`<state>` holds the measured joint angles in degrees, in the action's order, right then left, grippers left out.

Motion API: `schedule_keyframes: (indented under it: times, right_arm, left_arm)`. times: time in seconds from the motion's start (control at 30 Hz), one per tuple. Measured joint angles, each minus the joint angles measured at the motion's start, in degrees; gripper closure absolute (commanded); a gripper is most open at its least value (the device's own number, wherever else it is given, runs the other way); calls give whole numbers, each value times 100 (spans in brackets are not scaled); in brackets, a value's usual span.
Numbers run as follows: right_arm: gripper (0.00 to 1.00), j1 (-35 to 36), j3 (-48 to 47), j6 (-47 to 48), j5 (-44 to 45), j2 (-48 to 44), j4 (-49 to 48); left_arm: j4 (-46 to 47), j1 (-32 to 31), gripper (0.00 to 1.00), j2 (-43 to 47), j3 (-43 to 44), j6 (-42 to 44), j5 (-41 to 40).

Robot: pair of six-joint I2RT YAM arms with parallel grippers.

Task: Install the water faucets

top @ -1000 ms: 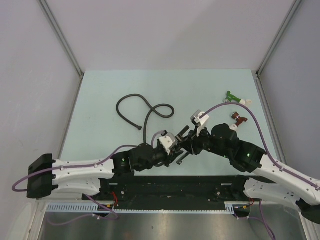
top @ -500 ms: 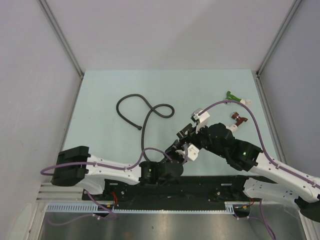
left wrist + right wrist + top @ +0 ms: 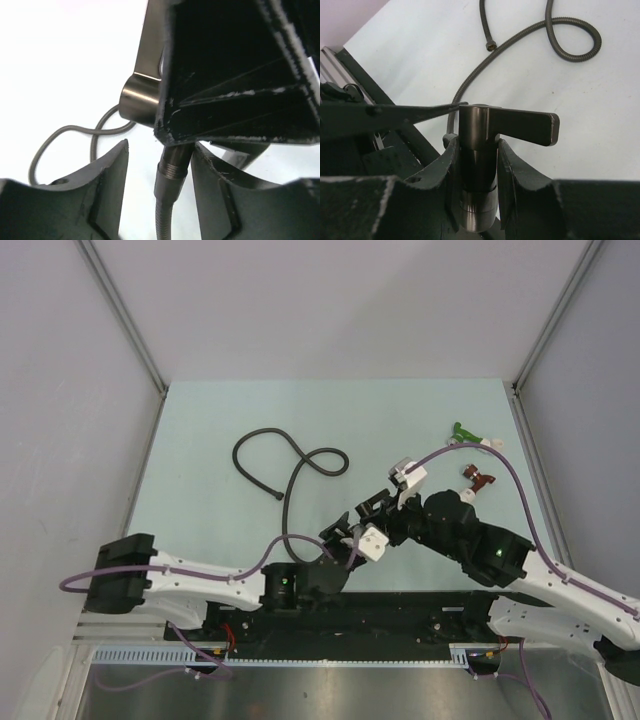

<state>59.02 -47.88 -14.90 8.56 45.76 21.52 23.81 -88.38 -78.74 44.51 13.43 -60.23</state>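
Observation:
The dark grey-brown metal faucet [image 3: 477, 131] stands upright between the fingers of my right gripper [image 3: 476, 142], which is shut on its round body. A flat stub [image 3: 525, 125] sticks out to the right, and a finger of my left gripper shows at the left. From below, the left wrist view shows the faucet [image 3: 140, 97] with the hose's threaded end [image 3: 172, 167] joined under it. My left gripper [image 3: 160, 185] is open around that end, with a gap on each side. From above, the left gripper [image 3: 345, 536] and right gripper [image 3: 375, 508] meet well above the table's near middle.
The black flexible hose [image 3: 290, 455] lies coiled on the pale green table [image 3: 200, 430] and runs back toward the grippers. A green fitting [image 3: 462, 430] and a dark-red fitting [image 3: 478, 478] lie at the right. Grey walls close in both sides.
My left gripper has opened off the hose end, and the left arm has swung so its wrist comes in from lower down. The right gripper has kept its hold on the faucet.

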Motion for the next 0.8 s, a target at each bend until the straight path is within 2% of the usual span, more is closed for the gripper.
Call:
schedule_keyframes:
  times: [0.07,0.1,0.2,0.3,0.6,0.8]
  right_arm:
    - [100,0,2,20,-26,-48,-37]
    - [100,2,4,31,-42,-76,-39]
    - [100,4,9,103,-66,-157,50]
    - [100,0,15,179,-131,-199,131]
    - [100,0,22,400,-505,-352,138]
    - [100,0,22,496,-833,-361,109]
  left_arm:
    - [11,0,32,380,-144,-22,249]
    - [-2,2,25,579,-216,-42,402]
    - [-33,66,17,1123,-398,-140,896]
    - [-120,365,13,1707,-616,-361,1720]
    - [-289,2155,9,3178,-1563,-1427,4966]
    - [-129,3200,9,3309,-1875,-2168,7073]
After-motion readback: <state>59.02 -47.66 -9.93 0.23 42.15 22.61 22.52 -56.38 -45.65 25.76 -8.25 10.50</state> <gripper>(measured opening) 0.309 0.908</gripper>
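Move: The hose coupling sits practically between the left fingertips, about 1 cm ahead of that hand point, 1 cm right and 2 cm below. The faucet body, in the right fingers, is some 3 cm ahead, 3 cm right and 2 cm higher than the left hand; its spout lies roughly 3 cm back, 4 cm right and 6 cm lower. From the right hand the coupling lies about 2 cm back, 3 cm left and 4 cm below. Up first, by about 4.5 cm, the left hand clears the hose coupling it has already released, its fingers spreading from half to almost fully open; then it swings as far left, sinking slightly, while the wrist turns some 35 degrees clockwise, rolls its left side down and tips the fingers down. The right hand keeps its grip on the faucet body, easing back a little with a slight counter-clockwise turn. ##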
